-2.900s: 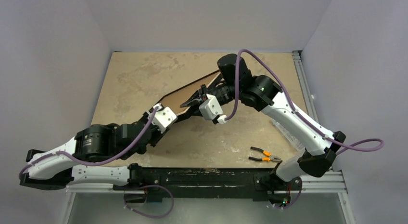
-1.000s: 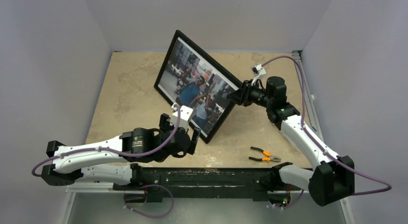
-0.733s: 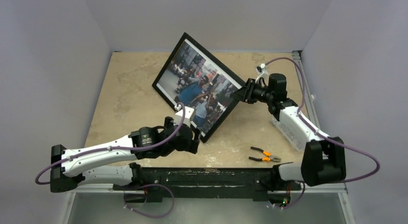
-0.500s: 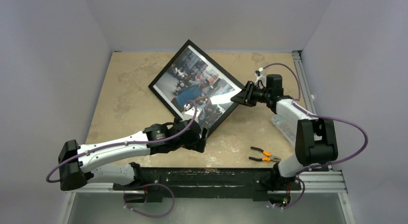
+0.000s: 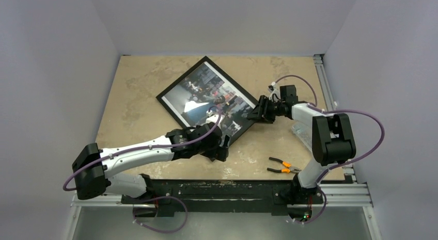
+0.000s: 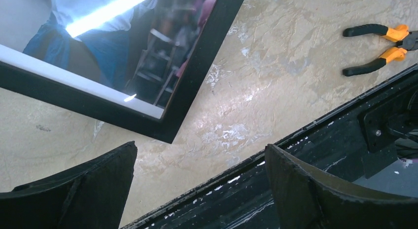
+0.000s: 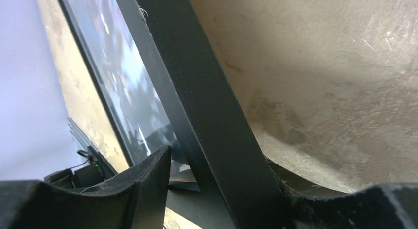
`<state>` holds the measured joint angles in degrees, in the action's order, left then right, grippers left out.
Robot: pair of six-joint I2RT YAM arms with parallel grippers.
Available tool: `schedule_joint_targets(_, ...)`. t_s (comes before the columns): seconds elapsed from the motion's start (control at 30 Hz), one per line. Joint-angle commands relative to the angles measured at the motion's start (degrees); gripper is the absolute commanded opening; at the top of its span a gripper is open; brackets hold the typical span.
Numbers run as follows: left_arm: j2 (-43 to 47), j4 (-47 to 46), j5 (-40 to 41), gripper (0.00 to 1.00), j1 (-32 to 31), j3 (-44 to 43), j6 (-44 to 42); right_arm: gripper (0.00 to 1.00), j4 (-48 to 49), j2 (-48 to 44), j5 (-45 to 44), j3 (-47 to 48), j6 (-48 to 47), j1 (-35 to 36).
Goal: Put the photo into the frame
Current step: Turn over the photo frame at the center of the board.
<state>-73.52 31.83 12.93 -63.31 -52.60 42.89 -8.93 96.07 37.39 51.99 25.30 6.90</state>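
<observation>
The frame [image 5: 182, 77], black-railed, lies face up and diamond-wise on the table, with the photo [image 5: 206, 93] of people in blue shirts behind its pane. My right gripper [image 5: 256, 114] straddles the rail at the frame's right corner. In the right wrist view that rail [image 7: 197, 91] runs between the jaws of the right gripper [image 7: 226, 175]; one finger stands apart from the rail, beside the photo [image 7: 128, 86]. My left gripper [image 5: 223, 148] hovers open just off the frame's near corner. The left wrist view shows the left gripper [image 6: 200, 146] holding nothing, below the frame's corner [image 6: 207, 56].
Orange-handled pliers [image 5: 281, 166] lie near the front right, also in the left wrist view as pliers [image 6: 377, 49]. A clear plastic piece [image 5: 304, 134] sits by the right arm. The black mounting rail [image 5: 222, 188] runs along the near edge.
The frame has tipped from standing steeply on edge down to lying flat, face up. My right gripper came down with it and its jaws widened. The left arm moved down and to the right.
</observation>
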Motion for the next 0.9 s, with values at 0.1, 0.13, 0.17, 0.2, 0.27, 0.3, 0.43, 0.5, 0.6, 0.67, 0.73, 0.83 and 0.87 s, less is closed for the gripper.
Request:
schedule_joint_targets(0.1,-1.6,-4.9,-3.6,0.98,1.4,-0.2,-1.7,0.59,-3.8,-0.4,-20.2,0.2,-11.1,0.8)
schedule_joint_targets(0.13,-1.6,-5.3,-3.9,0.98,1.5,0.1,-1.7,0.62,-4.2,-0.9,-21.8,0.2,-10.9,0.8)
schedule_joint_targets(0.17,-1.6,-5.6,-4.1,0.98,1.6,0.3,-1.7,0.66,-4.5,-1.5,-23.2,0.2,-10.6,0.8)
schedule_joint_targets(0.2,-1.8,-6.2,-4.6,0.98,1.7,0.6,-1.7,0.68,-5.0,-2.1,-24.8,0.3,-10.1,0.8)
schedule_joint_targets(0.27,-2.4,-7.3,-5.7,0.98,2.1,1.1,-1.8,0.7,-6.8,-3.0,-28.0,1.3,-9.5,0.8)
schedule_joint_targets(0.3,-2.9,-7.8,-6.1,0.98,2.2,1.1,-1.9,0.71,-7.5,-3.5,-29.4,1.7,-9.0,0.8)
schedule_joint_targets(0.43,-5.8,-9.9,-8.5,0.98,2.6,0.9,-2.9,0.74,-8.4,-7.2,-32.9,2.6,-6.9,0.8)
schedule_joint_targets(0.5,-7.4,-10.5,-9.0,0.98,2.9,0.4,-3.3,0.75,-9.0,-8.8,-33.7,3.2,-6.0,0.8)
schedule_joint_targets(0.6,-9.6,-11.4,-9.7,0.98,3.5,0.3,-3.6,0.76,-10.2,-11.2,-31.4,4.0,-5.9,0.8)
schedule_joint_targets(0.67,-10.8,-12.1,-10.2,0.97,4.1,0.4,-3.7,0.78,-10.5,-12.7,-27.4,3.6,-7.0,0.8)
schedule_joint_targets(0.73,-11.8,-12.9,-10.5,0.97,4.7,0.8,-3.5,0.79,-13.3,-13.5,-26.0,3.7,-6.8,0.8)
schedule_joint_targets(0.83,-13.7,-14.1,-11.0,0.96,5.3,1.2,-3.6,0.81,-13.6,-15.2,-22.1,1.0,-3.3,0.9)
schedule_joint_targets(0.87,-14.3,-14.4,-11.2,0.96,5.4,1.3,-3.6,0.81,-12.4,-16.2,-20.7,-1.0,-1.8,0.9)
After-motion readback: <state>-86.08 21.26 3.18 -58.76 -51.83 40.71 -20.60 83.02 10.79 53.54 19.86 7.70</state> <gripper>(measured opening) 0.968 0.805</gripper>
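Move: At its right corner, still a few centimetres off the board, the photo frame lies between the right fingers; its middle is about 16 cm left of that hand, 4 cm farther out and 3 cm lower. The pliers are some 17 cm back and 11 cm right, the clear box about 7 cm back and 22 cm right. From the left hand, the frame's near corner lies about 4 cm left, 1 cm ahead and 9 cm below, the pliers 21 cm right and 1 cm back. Lowering the frame's right corner some 2.5 cm, the right hand spreads its fingers much wider and lets go, slips off to the right by about 7 cm, then climbs 5 to 6 cm clear, its fingers tipping about 25 degrees more downward. The open left hand eases 3 cm right, then sinks 5 cm beside the frame's near corner without visible contact. ##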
